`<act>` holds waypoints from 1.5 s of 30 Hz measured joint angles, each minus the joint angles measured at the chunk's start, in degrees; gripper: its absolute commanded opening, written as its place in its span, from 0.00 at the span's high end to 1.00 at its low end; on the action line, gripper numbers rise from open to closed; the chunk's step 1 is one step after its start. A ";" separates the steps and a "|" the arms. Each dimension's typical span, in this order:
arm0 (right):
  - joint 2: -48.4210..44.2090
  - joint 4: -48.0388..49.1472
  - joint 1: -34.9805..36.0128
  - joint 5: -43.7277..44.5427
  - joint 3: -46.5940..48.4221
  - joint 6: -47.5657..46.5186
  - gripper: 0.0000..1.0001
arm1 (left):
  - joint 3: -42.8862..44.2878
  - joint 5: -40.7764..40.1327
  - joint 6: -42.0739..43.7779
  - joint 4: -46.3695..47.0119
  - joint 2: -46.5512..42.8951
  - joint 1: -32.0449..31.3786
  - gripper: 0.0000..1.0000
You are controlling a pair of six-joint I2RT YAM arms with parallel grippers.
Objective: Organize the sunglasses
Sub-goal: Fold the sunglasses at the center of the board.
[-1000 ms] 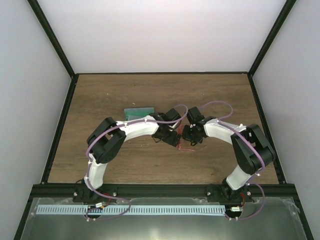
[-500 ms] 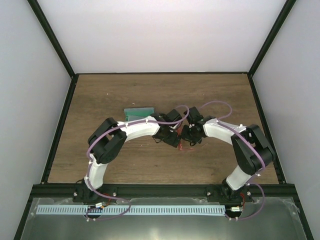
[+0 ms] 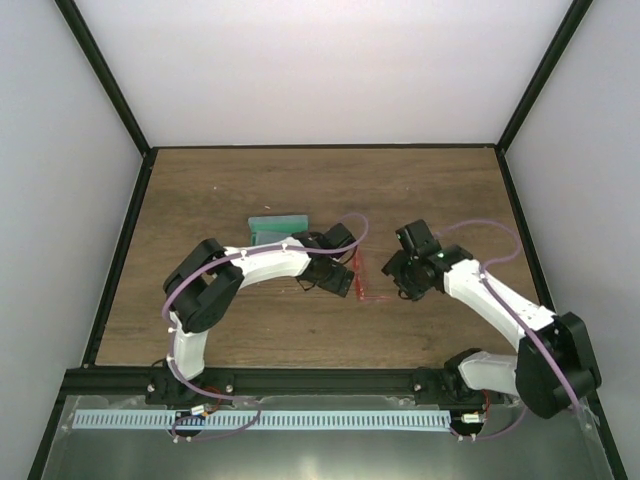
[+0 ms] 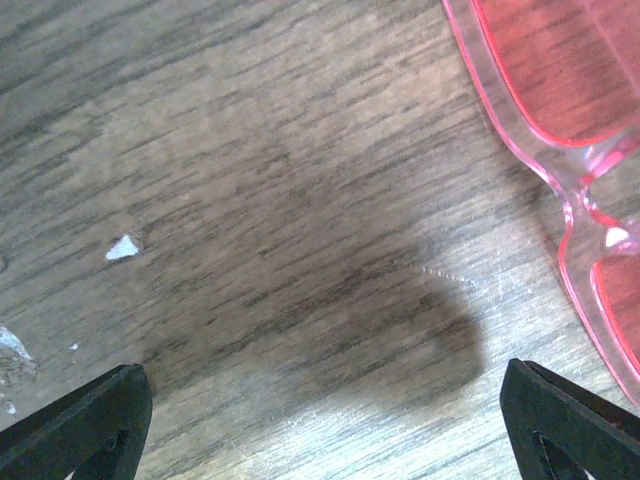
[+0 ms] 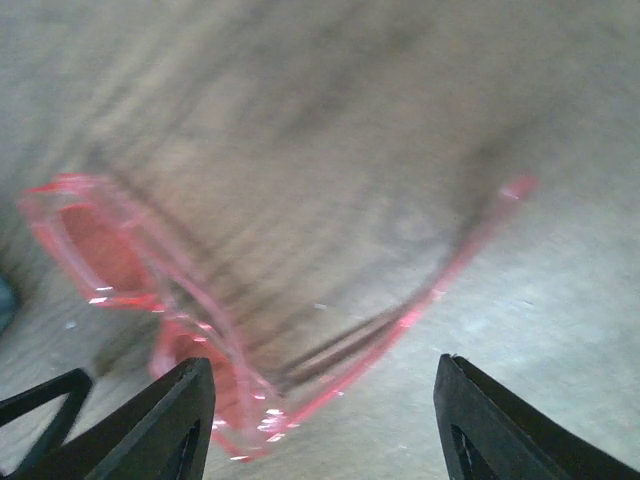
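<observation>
The sunglasses [image 3: 360, 279] lie on the wooden table between my two grippers, red and translucent, with one slim arm unfolded toward the right. My left gripper [image 3: 343, 281] stands open just left of them. In the left wrist view its jaws [image 4: 320, 430] span bare wood, and the red lenses [image 4: 560, 90] sit beyond them at the upper right. My right gripper [image 3: 397, 277] is open a short way right of the glasses and holds nothing. The right wrist view is blurred: the frame [image 5: 120, 260] is at the left and the unfolded arm [image 5: 455, 275] runs ahead of the open jaws [image 5: 325, 425].
A teal oblong case [image 3: 278, 226] lies behind the left arm, toward the back of the table [image 3: 220, 180]. Black frame rails edge the table on all sides, with white walls beyond them.
My right gripper has opened, let go of the sunglasses and pulled back to the right. The glasses now lie free on the wood. The left gripper has shifted only slightly left.
</observation>
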 measured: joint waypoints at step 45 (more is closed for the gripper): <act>15.74 3.45 -3.21 -9.68 -1.84 5.62 0.99 | 13.79 1.51 1.18 -0.02 9.73 2.56 0.00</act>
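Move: The sunglasses' still-open near temple sticks out to the right along the board; its middle lies about 4 cm back and 2 cm left of the right hand, some 8 cm below. Their front frame stands about 2 cm ahead and 8 cm left of that hand. From the low left hand, the frame is roughly 1 cm ahead and 7 cm right, the temple 6 cm back and 11 cm right, the green case 14 cm ahead and 12 cm left. The near temple is pinched by the right hand, which drops about 7.5 cm while swinging back some 4 cm, tips its fingers more upright, then sweeps about 2 cm forward at board level as they close. The left hand, fingers wide open and low, edges forward, lifts briefly, then goes forward and right towards the frame's far end, about 6 cm in all, its right finger coming against the frame. ##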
